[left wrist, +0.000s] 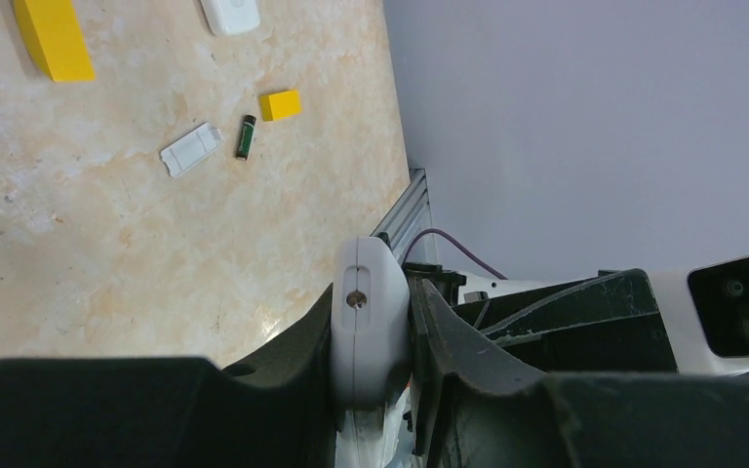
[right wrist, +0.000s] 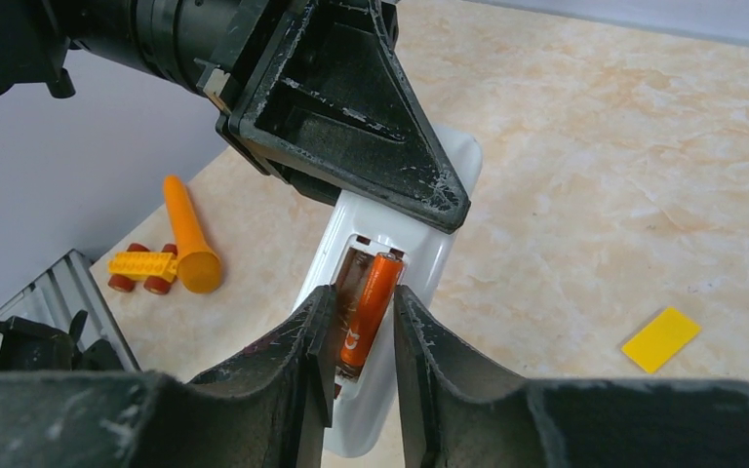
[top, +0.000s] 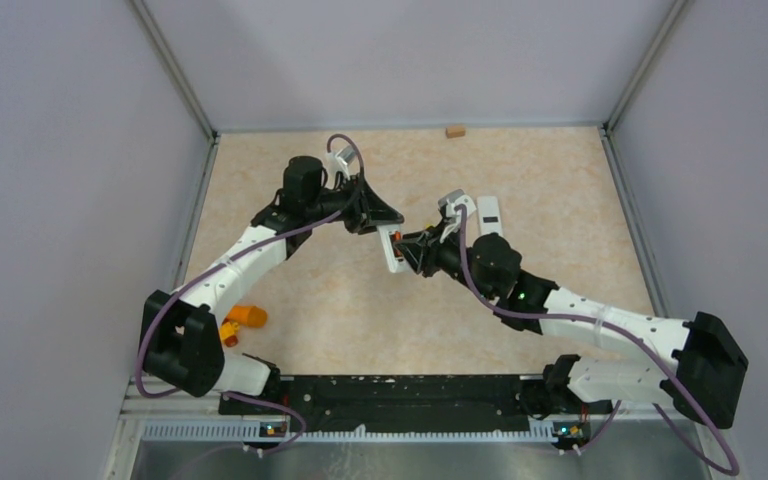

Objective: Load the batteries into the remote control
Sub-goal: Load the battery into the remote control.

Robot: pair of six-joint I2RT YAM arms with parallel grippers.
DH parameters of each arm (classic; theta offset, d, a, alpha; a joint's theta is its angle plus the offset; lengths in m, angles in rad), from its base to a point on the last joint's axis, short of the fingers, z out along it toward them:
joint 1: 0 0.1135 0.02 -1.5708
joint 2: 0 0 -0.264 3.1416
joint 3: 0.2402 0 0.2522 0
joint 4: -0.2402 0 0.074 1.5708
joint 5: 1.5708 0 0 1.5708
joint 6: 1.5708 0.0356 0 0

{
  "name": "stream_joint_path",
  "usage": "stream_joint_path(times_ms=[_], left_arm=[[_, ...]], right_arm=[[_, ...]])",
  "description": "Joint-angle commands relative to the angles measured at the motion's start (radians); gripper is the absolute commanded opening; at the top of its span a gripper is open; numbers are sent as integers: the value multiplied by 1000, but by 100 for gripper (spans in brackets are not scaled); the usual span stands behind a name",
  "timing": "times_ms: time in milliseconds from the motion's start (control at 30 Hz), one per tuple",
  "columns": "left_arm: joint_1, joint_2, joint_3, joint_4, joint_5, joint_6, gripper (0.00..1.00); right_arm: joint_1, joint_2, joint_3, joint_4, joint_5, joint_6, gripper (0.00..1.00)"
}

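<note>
My left gripper is shut on the end of the white remote control and holds it above the table, tilted. In the right wrist view the remote control shows its open battery recess with an orange battery lying in it. A dark brownish shape sits in the slot beside it; I cannot tell what it is. My right gripper is open, its fingers on either side of the orange battery with small gaps. A dark battery lies on the table. From above, both grippers meet at the remote control.
A white battery cover and a small yellow block lie by the dark battery. A second white remote lies beyond my right arm. An orange cone and a yellow wheeled brick sit at the left, a yellow tile at the right.
</note>
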Motion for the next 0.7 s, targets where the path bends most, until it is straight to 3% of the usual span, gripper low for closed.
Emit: stream_joint_path(times_ms=[0,267,467,667], left_arm=[[7,-11,26,33,16,25,0],[23,-7,22,1,-7,78,0],[32,-29,-1,72,-31,103,0],[38,-51,-9,123,-81,118,0]], right_arm=[[10,-41,25,6,-19,27,31],[9,-54,97,-95,30,170,65],[-12,-39,187,-352,160,542,84],[-115,-84,94,-252,18,852,87]])
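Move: The orange battery already lies in the held remote's compartment, right at the right fingertips, about 1 cm ahead and 1 cm left. The left gripper, pinching the remote, has its tips some 5 cm ahead and 2 cm left of the right hand; from the left hand the battery is roughly 5 cm back, 2 cm right. On the table 27 cm below the right hand, the white battery cover lies about 18 cm ahead and 14 cm right, the green battery 14 cm ahead and 19 cm right. The right fingertips come free of the orange battery, spreading from slightly parted to nearly wide open, while the hand lifts a net 2 to 3 cm and eases right, away from the compartment. It rolls some 30 degrees about its pointing direction, clockwise seen from behind the hand. The left hand keeps its pinch on the remote and carries it about 2 cm forward and slightly left. ##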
